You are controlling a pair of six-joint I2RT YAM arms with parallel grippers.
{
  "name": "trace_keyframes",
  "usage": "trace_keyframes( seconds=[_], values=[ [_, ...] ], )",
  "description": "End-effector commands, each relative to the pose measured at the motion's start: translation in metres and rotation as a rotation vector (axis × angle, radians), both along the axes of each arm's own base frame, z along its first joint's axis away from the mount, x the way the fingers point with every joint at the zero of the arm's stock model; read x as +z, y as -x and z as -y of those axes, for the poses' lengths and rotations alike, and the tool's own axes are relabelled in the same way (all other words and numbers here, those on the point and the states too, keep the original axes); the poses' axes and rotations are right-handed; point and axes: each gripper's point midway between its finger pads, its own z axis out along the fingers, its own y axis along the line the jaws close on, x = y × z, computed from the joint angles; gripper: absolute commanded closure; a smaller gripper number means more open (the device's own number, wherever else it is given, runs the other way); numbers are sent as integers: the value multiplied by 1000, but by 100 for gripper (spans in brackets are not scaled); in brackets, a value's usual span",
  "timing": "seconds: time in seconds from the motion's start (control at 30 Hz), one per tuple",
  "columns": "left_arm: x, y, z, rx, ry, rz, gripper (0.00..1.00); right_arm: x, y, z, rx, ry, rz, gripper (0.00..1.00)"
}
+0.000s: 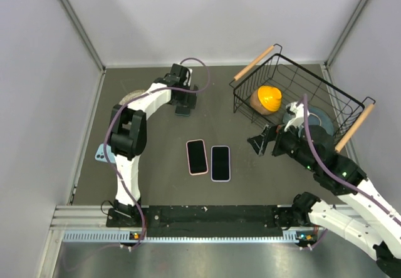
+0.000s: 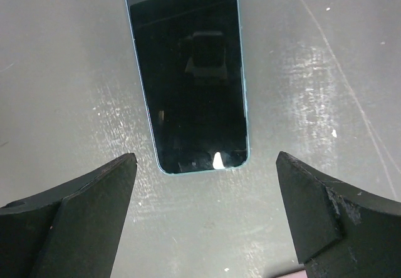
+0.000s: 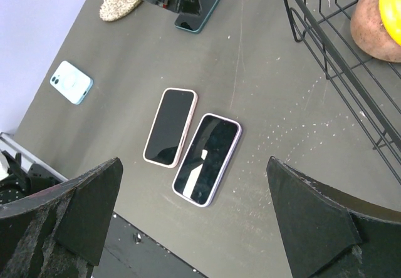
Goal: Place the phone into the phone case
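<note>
A dark phone with a teal rim (image 2: 191, 71) lies screen up on the grey table, far back left (image 1: 183, 109). My left gripper (image 2: 206, 165) hangs over its near end, open, one finger to each side, and nothing is between them. The light blue phone case (image 3: 71, 82) lies at the table's left edge (image 1: 100, 154), partly behind the left arm. Near the basket my right gripper (image 1: 262, 141) stands open and empty, away from both.
A phone in a pink case (image 1: 197, 156) and one in a lavender case (image 1: 220, 163) lie side by side mid-table. A black wire basket (image 1: 332, 96) with wooden handles holds an orange-yellow object (image 1: 268, 98) at the right. A speckled beige pad (image 1: 130, 96) sits back left.
</note>
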Motion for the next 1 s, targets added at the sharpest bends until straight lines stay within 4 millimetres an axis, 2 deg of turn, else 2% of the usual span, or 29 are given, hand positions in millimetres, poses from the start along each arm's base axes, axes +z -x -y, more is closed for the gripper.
trace_keyframes(
  seconds=[0.0,0.3,0.33,0.53,0.67,0.97],
  values=[
    [-14,-3,-9,-42,-24,-58,1,26,3,7,-11,-35,71,1],
    [-45,-3,-9,-15,1,-133,2,18,0,8,-32,-22,57,1],
    [-45,0,-3,-29,32,-150,2,18,0,8,-30,-19,54,1],
    [-46,0,3,-31,65,-160,3,21,1,9,-32,-28,64,1],
    [-54,5,-4,-11,34,-176,7,19,2,9,-31,-32,57,1],
    [-51,20,-22,30,-29,-188,34,13,0,9,-51,-45,29,2]
  ],
)
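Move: The teal-edged phone lies flat with its middle about 6 cm ahead of my left hand and 6 cm below, its near end almost under my open fingers. At the same level, the pink-cased phone is some 20 cm back and 5 cm to the right, the lavender-cased phone about 23 cm back and 16 cm right. From my right hand, the teal-edged phone's middle is roughly 34 cm ahead, 27 cm left and 25 cm below. I sink my left hand about 5 cm, edging a centimetre or so left, onto the near end of the teal-edged phone, tipping the fingers some 8 degrees steeper. With the wide-open fingers straddling that end, I hold still, then close them by about a quarter until the tips meet the phone's two long edges. ##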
